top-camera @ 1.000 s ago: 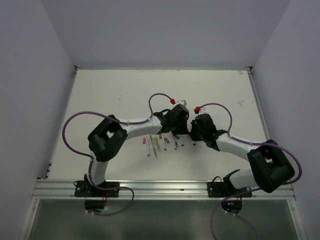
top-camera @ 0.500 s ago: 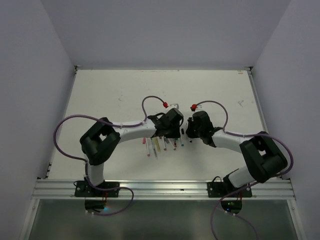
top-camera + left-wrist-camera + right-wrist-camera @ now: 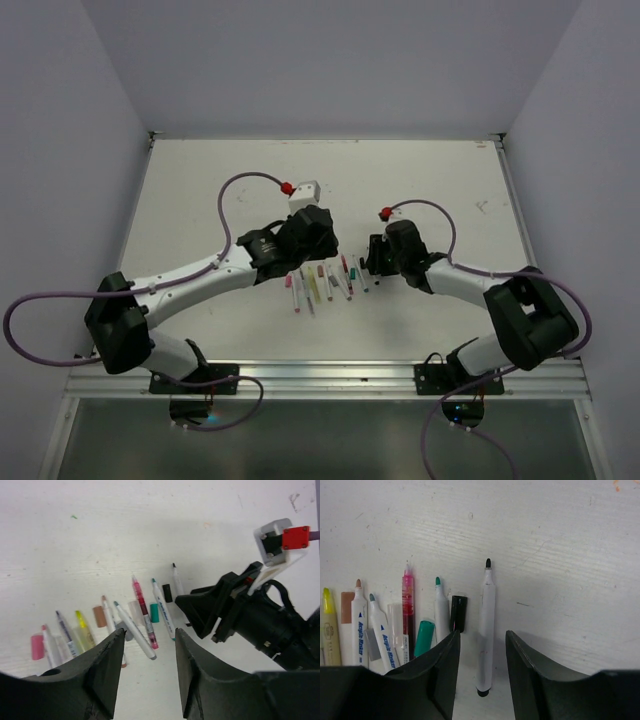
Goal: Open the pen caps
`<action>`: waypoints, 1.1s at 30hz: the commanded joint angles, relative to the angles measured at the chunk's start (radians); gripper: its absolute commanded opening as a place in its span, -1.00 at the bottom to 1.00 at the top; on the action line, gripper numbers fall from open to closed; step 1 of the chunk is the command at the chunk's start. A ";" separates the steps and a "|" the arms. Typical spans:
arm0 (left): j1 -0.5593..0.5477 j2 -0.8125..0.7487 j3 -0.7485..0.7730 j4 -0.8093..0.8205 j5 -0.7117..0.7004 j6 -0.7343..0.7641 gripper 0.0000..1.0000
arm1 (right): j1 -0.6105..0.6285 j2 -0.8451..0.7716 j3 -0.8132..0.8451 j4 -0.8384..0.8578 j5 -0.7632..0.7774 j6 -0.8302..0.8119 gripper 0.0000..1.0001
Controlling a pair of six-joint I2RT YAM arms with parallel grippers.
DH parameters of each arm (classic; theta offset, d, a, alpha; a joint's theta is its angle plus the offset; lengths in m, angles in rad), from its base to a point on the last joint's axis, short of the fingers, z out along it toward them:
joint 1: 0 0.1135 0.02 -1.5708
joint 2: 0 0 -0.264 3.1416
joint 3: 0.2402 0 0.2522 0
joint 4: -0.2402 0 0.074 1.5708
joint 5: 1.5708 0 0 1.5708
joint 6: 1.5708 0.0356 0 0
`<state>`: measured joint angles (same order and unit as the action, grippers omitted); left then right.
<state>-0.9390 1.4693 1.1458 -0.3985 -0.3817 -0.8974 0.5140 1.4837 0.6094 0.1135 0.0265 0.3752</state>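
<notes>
Several uncapped white-barrelled pens (image 3: pixel 322 283) lie in a row on the white table (image 3: pixel 200 190). Loose pen caps rest among them: a black cap (image 3: pixel 457 613), a green cap (image 3: pixel 424 637), a brown cap (image 3: pixel 347 607) and a pink cap (image 3: pixel 37 647). My right gripper (image 3: pixel 482 635) is open, just above a white pen with a black tip (image 3: pixel 486 615) that lies flat between its fingers without touching them. My left gripper (image 3: pixel 150 632) is open and empty, hovering over the far side of the row. Seen from above, the left gripper (image 3: pixel 305 245) and the right gripper (image 3: pixel 372 258) flank the row.
Purple cables loop off both arms (image 3: pixel 240 185). Grey walls close in the table on three sides. A metal rail (image 3: pixel 320 375) runs along the near edge. The right arm's wrist (image 3: pixel 260 625) fills the right side of the left wrist view.
The grippers, together over the pens a second ago, have pulled apart and both opened. The left arm swung back to the left. The black-tipped pen and black cap now lie on the table.
</notes>
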 commanded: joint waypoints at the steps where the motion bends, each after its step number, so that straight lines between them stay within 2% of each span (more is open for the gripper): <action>1: -0.004 -0.079 -0.032 -0.088 -0.164 0.014 -0.01 | -0.002 -0.108 0.035 -0.080 0.024 0.014 -0.09; 2: -0.003 -0.116 -0.046 -0.097 -0.184 0.018 0.13 | -0.003 -0.126 0.044 -0.140 0.045 0.024 -0.03; 3: -0.001 -0.135 -0.053 -0.126 -0.206 0.023 0.14 | -0.002 -0.172 0.056 -0.175 0.059 0.025 0.02; 6: 0.006 -0.219 -0.077 -0.198 -0.305 0.031 0.49 | -0.003 -0.284 0.096 -0.283 0.130 0.027 0.30; 7: 0.011 -0.242 -0.083 -0.215 -0.360 0.035 0.58 | -0.003 -0.312 0.121 -0.313 0.151 0.027 0.45; 8: 0.022 -0.292 -0.093 -0.233 -0.387 0.038 0.75 | -0.003 -0.345 0.133 -0.369 0.180 0.024 0.52; 11: 0.058 -0.398 -0.112 -0.286 -0.459 0.067 1.00 | -0.003 -0.457 0.193 -0.480 0.298 0.018 0.78; 13: 0.081 -0.457 -0.116 -0.300 -0.480 0.124 1.00 | -0.003 -0.532 0.251 -0.573 0.395 0.013 0.96; 16: 0.133 -0.602 -0.118 -0.307 -0.503 0.219 1.00 | -0.003 -0.629 0.331 -0.687 0.511 -0.012 0.97; 19: 0.146 -0.681 -0.107 -0.329 -0.531 0.296 1.00 | -0.003 -0.709 0.397 -0.767 0.585 -0.048 0.97; 22: 0.144 -0.774 -0.092 -0.356 -0.559 0.348 1.00 | -0.003 -0.809 0.441 -0.816 0.604 -0.108 0.97; 26: 0.146 -0.898 -0.104 -0.372 -0.589 0.405 1.00 | -0.003 -0.962 0.449 -0.825 0.615 -0.163 0.97; 33: 0.144 -1.046 -0.168 -0.353 -0.634 0.413 1.00 | -0.003 -1.158 0.385 -0.759 0.644 -0.228 0.97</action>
<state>-0.7986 0.4515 1.0142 -0.7498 -0.9520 -0.5186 0.5140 0.3653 1.0176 -0.6510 0.6357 0.2081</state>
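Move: The uncapped black pen lies free between the right hand's parted fingers, its middle about 1 cm ahead of the hand point and some 2 cm below. On the same level its black cap is about 3 cm to the left and 1 cm ahead; the green pen is roughly 4 cm left and 1 cm back. From the raised left hand the black pen is about 11 cm to the right, level in reach, some 15 cm down. Clear of the table, both empty hands head for their own sides of the bench while their fingers spread fully. The right climbs some 34 cm off the black pen, swinging right and later back as it tips up about 45 degrees and turns clockwise; the left sweeps about 30 cm left, away from the pens, rising and later easing back, tipping up and turning counter-clockwise. ##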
